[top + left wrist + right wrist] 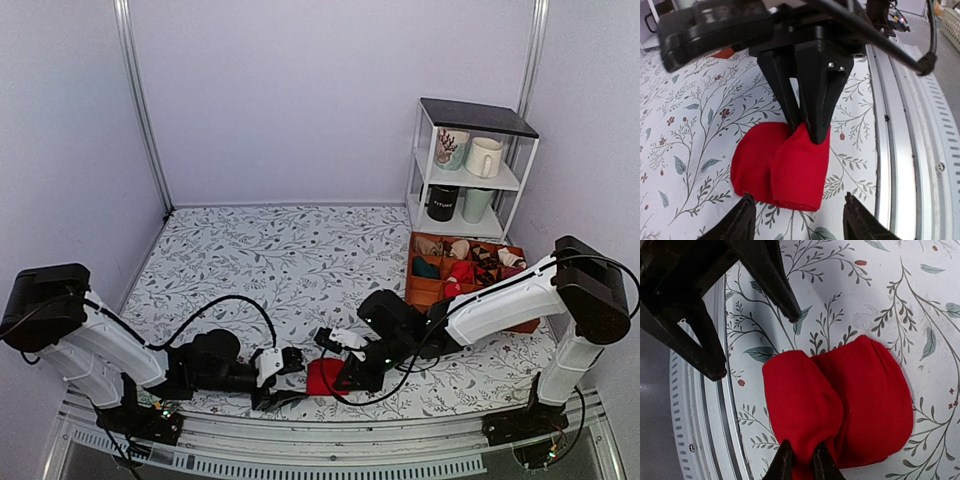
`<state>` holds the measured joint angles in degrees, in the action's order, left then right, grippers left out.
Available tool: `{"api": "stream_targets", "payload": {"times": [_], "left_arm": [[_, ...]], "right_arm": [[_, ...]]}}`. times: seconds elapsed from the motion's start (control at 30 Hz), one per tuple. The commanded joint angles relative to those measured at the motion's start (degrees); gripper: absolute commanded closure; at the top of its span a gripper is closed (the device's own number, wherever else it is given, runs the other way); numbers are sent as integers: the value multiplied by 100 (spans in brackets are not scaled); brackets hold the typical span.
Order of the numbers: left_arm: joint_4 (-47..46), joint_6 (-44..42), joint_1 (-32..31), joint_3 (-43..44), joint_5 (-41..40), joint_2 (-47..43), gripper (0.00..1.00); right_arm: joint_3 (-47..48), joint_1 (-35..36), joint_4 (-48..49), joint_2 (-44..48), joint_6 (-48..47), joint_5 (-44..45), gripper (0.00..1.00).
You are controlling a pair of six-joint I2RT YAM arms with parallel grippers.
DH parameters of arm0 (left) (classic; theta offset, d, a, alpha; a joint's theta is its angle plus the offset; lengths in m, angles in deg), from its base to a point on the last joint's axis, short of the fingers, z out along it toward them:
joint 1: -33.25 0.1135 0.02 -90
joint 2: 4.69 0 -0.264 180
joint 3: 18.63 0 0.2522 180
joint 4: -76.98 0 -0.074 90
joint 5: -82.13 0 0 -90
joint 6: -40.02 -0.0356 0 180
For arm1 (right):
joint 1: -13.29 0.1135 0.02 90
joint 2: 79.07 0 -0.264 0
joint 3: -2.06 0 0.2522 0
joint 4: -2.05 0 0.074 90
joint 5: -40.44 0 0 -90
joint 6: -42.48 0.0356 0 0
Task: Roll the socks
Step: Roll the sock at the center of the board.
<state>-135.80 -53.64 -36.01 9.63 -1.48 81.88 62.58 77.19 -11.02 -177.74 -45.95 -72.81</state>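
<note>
The plain red socks (322, 377) lie folded in a short, half-rolled bundle on the floral table near its front edge. My right gripper (345, 378) is shut on a fold of the socks at one end; in the right wrist view its fingers (802, 461) pinch red fabric of the socks (860, 390). My left gripper (290, 385) is open on the other side. In the left wrist view its fingertips (801, 217) straddle the near end of the socks (785, 170) without touching. The right gripper (805, 131) shows opposite. No white mark is visible.
A brown divided tray (425, 292) with sock bundles stands at the right. A white shelf (470, 185) with mugs is behind it. The metal rail (350, 440) of the table's front edge runs just beside the socks.
</note>
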Motion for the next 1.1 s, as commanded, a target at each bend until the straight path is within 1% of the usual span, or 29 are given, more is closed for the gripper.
{"api": "stream_targets", "payload": {"times": [0.0,0.2,0.27,0.3,0.43,0.47,0.53,0.63,0.67,0.77,0.8,0.87,0.9,0.93,1.0,1.07], "left_arm": [[-306,-529,-75,271,8,426,41],[-347,-599,-170,566,253,874,44],[-331,-594,-192,613,279,985,47],[-317,-576,-198,635,296,1038,49],[-276,-448,-223,644,406,1172,66],[-276,-418,-227,640,411,1197,69],[-277,-360,-251,633,411,1251,71],[-276,-328,-275,674,368,1381,71],[-276,-314,-278,689,367,1436,68],[-276,-262,-297,725,341,1563,54],[-284,-262,-299,729,324,1623,52],[-285,-264,-308,738,292,1702,51],[-289,-266,-304,743,285,1744,53],[-286,-266,-302,749,294,1775,57],[-276,-226,-306,758,338,1788,68],[-276,-193,-308,759,373,1766,80]], "right_arm": [[299,-102,-1207,-506,104,-509,86],[572,-243,-1462,-775,222,-910,86],[628,-279,-1545,-848,269,-959,86],[639,-293,-1572,-869,286,-987,86],[656,-366,-1636,-948,374,-1063,86],[662,-375,-1640,-952,403,-1074,86],[673,-387,-1657,-982,423,-1122,86],[701,-396,-1678,-1011,441,-1170,86],[707,-402,-1682,-1020,441,-1188,86],[734,-405,-1710,-1052,457,-1210,86],[742,-400,-1720,-1063,459,-1215,86],[763,-403,-1737,-1088,459,-1217,86],[776,-404,-1753,-1096,463,-1219,86],[783,-405,-1763,-1101,458,-1224,86],[796,-413,-1773,-1121,450,-1221,86],[797,-416,-1766,-1127,450,-1206,86]]}}
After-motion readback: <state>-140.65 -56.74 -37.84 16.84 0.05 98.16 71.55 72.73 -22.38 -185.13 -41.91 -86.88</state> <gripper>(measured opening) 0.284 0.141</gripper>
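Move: The red sock's middle lies about 5 cm to the right of my open left hand, barely ahead and some 4 cm below. My right hand already pinches the roll at its right end, with the sock's middle about 3 cm to its left, 1 cm ahead and 2 cm below. The right fingertips are about 8 cm right of my left hand and 2 cm lower, and the table's front rail runs some 6 cm behind my left hand. My left hand goes down about 4 cm and right about 3 cm onto the roll's free left end. Its fingers half close, reopen a little for the last dip, then close again around the roll. My right hand stays put and keeps its pinch, twisting nearly 20 degrees further so that its top tips forward, away from me. ##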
